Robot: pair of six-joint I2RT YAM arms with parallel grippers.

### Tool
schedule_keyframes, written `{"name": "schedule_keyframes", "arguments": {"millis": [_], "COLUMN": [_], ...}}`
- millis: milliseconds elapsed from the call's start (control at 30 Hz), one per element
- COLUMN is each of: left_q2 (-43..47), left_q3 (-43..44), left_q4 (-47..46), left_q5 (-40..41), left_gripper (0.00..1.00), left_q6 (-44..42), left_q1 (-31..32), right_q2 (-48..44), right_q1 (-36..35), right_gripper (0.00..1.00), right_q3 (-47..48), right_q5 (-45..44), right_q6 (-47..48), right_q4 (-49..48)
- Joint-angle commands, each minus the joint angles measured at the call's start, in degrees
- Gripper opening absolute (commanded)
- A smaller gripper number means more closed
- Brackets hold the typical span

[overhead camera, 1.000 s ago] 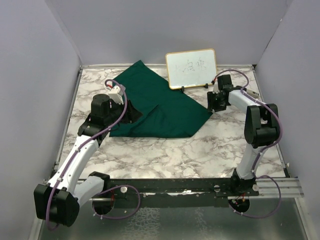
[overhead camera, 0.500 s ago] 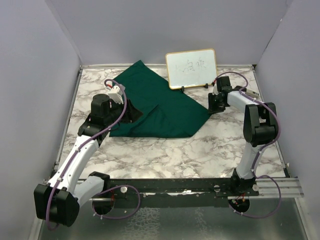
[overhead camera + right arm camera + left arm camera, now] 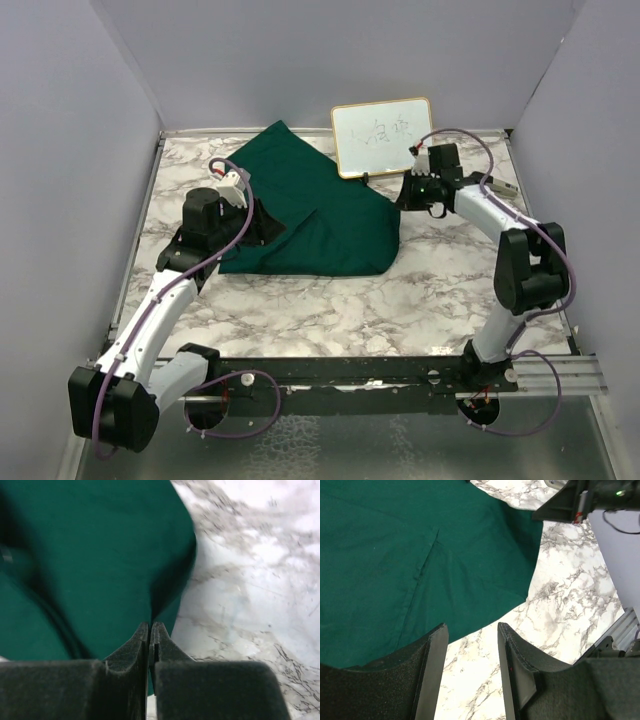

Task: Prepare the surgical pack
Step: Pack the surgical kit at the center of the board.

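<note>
The surgical pack's dark green cloth [image 3: 310, 205] lies partly folded on the marble table, and fills much of both wrist views [image 3: 395, 555] [image 3: 90, 555]. My right gripper [image 3: 403, 196] [image 3: 150, 625] is shut on the cloth's right corner and holds it raised off the table, so a fold hangs below the jaws. My left gripper [image 3: 262, 225] [image 3: 470, 627] hovers open at the cloth's near left edge, with only bare marble between its fingers [image 3: 432, 652].
A gold-framed whiteboard [image 3: 382, 136] stands at the back, just behind the right gripper. Grey walls close in the table [image 3: 330, 300] on three sides. The right arm [image 3: 580, 500] shows at the top of the left wrist view.
My right gripper has shut on the cloth's right corner and drawn it up and to the left, shortening the cloth on that side. The left arm has not moved.
</note>
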State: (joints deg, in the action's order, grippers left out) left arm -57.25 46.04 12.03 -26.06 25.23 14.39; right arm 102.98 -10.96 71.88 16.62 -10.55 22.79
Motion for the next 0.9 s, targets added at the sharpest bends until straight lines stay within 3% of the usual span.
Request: {"name": "schedule_keyframes", "arguments": {"millis": [0, 233, 400, 600, 867], "left_q2": [-0.22, -0.88, -0.72, 0.71, 1.06], "left_q3": [1.17, 2.55, 3.71, 3.87, 3.52], "left_q4": [-0.83, -0.21, 0.79, 2.05, 2.74], "left_q5": [1.04, 4.18, 5.16, 5.80, 6.70], "left_gripper": [0.47, 0.47, 0.47, 0.47, 0.47], "left_q6": [0.70, 0.53, 0.46, 0.70, 0.34], "left_q1": [0.18, 0.19, 0.20, 0.20, 0.20], "right_q2": [-4.91, -5.83, -1.59, 4.10, 6.17], "right_q1": [-0.33, -6.30, -11.79, -15.53, -16.46], "right_gripper": [0.01, 0.01, 0.01, 0.01, 0.01], "right_q3": [1.59, 1.34, 5.40, 9.79, 7.08], "right_q5": [10.56, 20.19, 25.24, 25.29, 27.70], "right_q6": [-3.48, -7.65, -11.37, -14.01, -17.84], "right_q4": [-3.83, -8.10, -12.60, -14.75, -19.14]}}
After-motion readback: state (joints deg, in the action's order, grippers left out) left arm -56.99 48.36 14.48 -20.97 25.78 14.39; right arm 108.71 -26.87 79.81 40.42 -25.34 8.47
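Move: The right gripper already pinches the cloth's right corner, about 6 cm above the table. It is to go over the tip of the folded-up near flap, some 23 cm to its left, about level with it and 6 cm lower. The whiteboard stand's left foot is roughly 9 cm ahead and 10 cm left; the cloth's near right bend is about 18 cm back and 3 cm left. From the left hand the flap tip is roughly 12 cm ahead, 9 cm right and 19 cm down. Keep the right fingers shut on the cloth's corner and lift it at first, then sweep it some 19 cm left towards the folded-up flap's tip, drawing back a little on the way. Rise about 9 cm in all and start easing down as the sweep slows. Roll and turn the wrist counter-clockwise, roughly 25 degrees each, so the fingers point more leftward and less steeply. ##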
